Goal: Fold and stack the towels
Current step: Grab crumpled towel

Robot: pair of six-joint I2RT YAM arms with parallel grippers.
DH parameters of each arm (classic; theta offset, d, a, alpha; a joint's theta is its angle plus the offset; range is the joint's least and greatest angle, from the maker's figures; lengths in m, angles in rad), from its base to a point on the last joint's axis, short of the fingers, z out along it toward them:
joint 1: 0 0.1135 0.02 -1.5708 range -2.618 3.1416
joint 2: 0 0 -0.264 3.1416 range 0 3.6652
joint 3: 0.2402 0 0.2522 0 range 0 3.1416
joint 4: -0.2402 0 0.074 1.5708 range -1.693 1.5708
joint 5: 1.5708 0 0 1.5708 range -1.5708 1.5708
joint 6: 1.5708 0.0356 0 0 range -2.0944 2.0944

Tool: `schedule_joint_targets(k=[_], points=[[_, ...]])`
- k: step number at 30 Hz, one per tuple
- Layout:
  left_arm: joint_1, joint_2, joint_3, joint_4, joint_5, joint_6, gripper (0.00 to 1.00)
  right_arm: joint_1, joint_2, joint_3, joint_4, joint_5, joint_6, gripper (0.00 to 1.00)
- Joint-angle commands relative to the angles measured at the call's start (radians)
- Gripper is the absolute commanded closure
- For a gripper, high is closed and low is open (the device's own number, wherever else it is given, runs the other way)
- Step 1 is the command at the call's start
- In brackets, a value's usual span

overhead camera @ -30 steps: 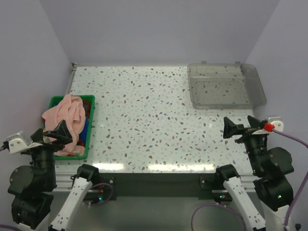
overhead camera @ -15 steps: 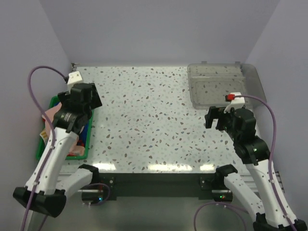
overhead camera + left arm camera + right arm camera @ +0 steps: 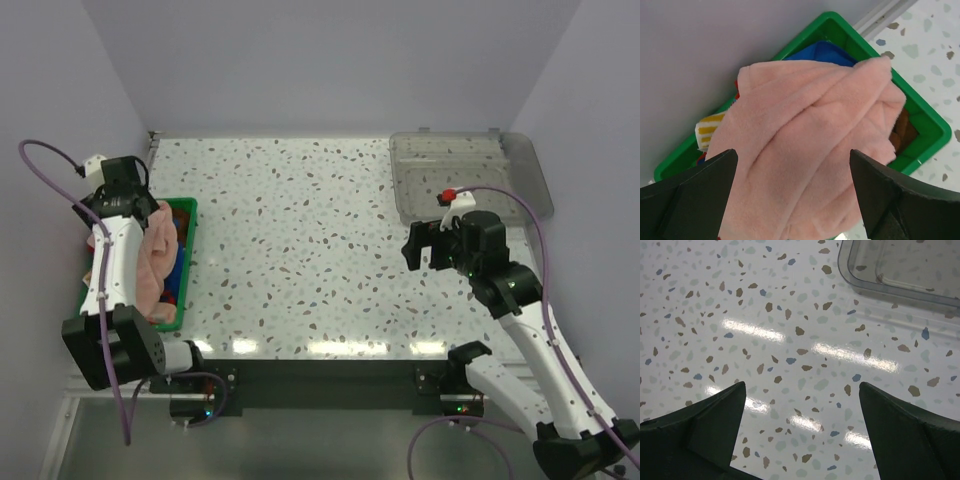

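A crumpled salmon pink towel (image 3: 805,145) lies on top of the pile in the green basket (image 3: 925,120); it also shows in the top view (image 3: 152,262). Under it peek a royal blue towel (image 3: 822,52), a brown towel (image 3: 902,132) and a yellowish striped towel (image 3: 710,131). My left gripper (image 3: 792,172) is open above the pink towel, its jaws wide apart and empty; in the top view it is over the basket's far end (image 3: 125,200). My right gripper (image 3: 802,390) is open and empty above bare table, seen in the top view (image 3: 420,245).
A clear plastic tray (image 3: 465,178) sits at the table's back right, its corner in the right wrist view (image 3: 900,270). The green basket (image 3: 188,215) stands at the left edge against the wall. The speckled table (image 3: 300,230) spreads between them.
Both arms came down from a raised position. The left swung out over the basket's far end; the right reached forward and left over the table near the tray.
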Motion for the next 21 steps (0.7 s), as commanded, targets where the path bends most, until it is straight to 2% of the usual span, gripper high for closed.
schedule_joint_targets(k=[1,5,8,11,12,13,14,15,21], points=[[0.06,0.069,0.002,0.102,0.057,-0.009,0.0,0.025,-0.004,0.036,0.018,-0.037,0.004,0.01],[0.083,0.149,-0.007,0.117,0.097,-0.028,0.03,0.039,-0.013,0.02,0.024,-0.039,0.0,0.01],[0.083,0.181,-0.025,0.134,0.108,-0.034,0.17,0.044,-0.021,0.017,0.021,-0.029,-0.003,0.01],[0.083,0.186,-0.035,0.137,0.12,-0.043,0.45,0.048,-0.031,0.011,0.021,-0.02,-0.008,0.01],[0.083,0.18,-0.036,0.137,0.123,-0.043,0.67,0.048,-0.033,0.01,0.021,-0.017,-0.008,0.01],[0.081,0.175,-0.038,0.139,0.123,-0.041,0.77,0.048,-0.034,0.008,0.021,-0.016,-0.009,0.01],[0.083,0.169,-0.033,0.139,0.123,-0.04,0.97,0.05,-0.036,0.007,0.021,-0.014,-0.011,0.01],[0.081,0.16,-0.029,0.137,0.126,-0.035,1.0,0.051,-0.039,0.006,0.022,-0.014,-0.011,0.01],[0.046,0.081,0.08,0.116,0.177,-0.017,1.0,0.053,-0.037,0.017,0.018,-0.008,-0.014,0.01]])
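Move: The left gripper hangs wide open over the crumpled pink towel; the folds to grab lie about 2 cm ahead, 2 cm left and 8 cm below, with the rest trailing back. The brown cloth is some 9 cm ahead and 6 cm right, a blue cloth about 9 cm ahead and 7 cm left, the yellow-striped cloth roughly 4 cm back and 12 cm left. From the right hand those folds are about 8 cm ahead and 70 cm left. Sink the left gripper about 7 cm into the pink towel in the green bin, easing a couple of centimetres forward and left and tilting roughly 10 degrees on the way. Shut the fingers almost fully at the bottom to pinch a fold, then, keeping hold, begin drawing it up by about 1 cm. ##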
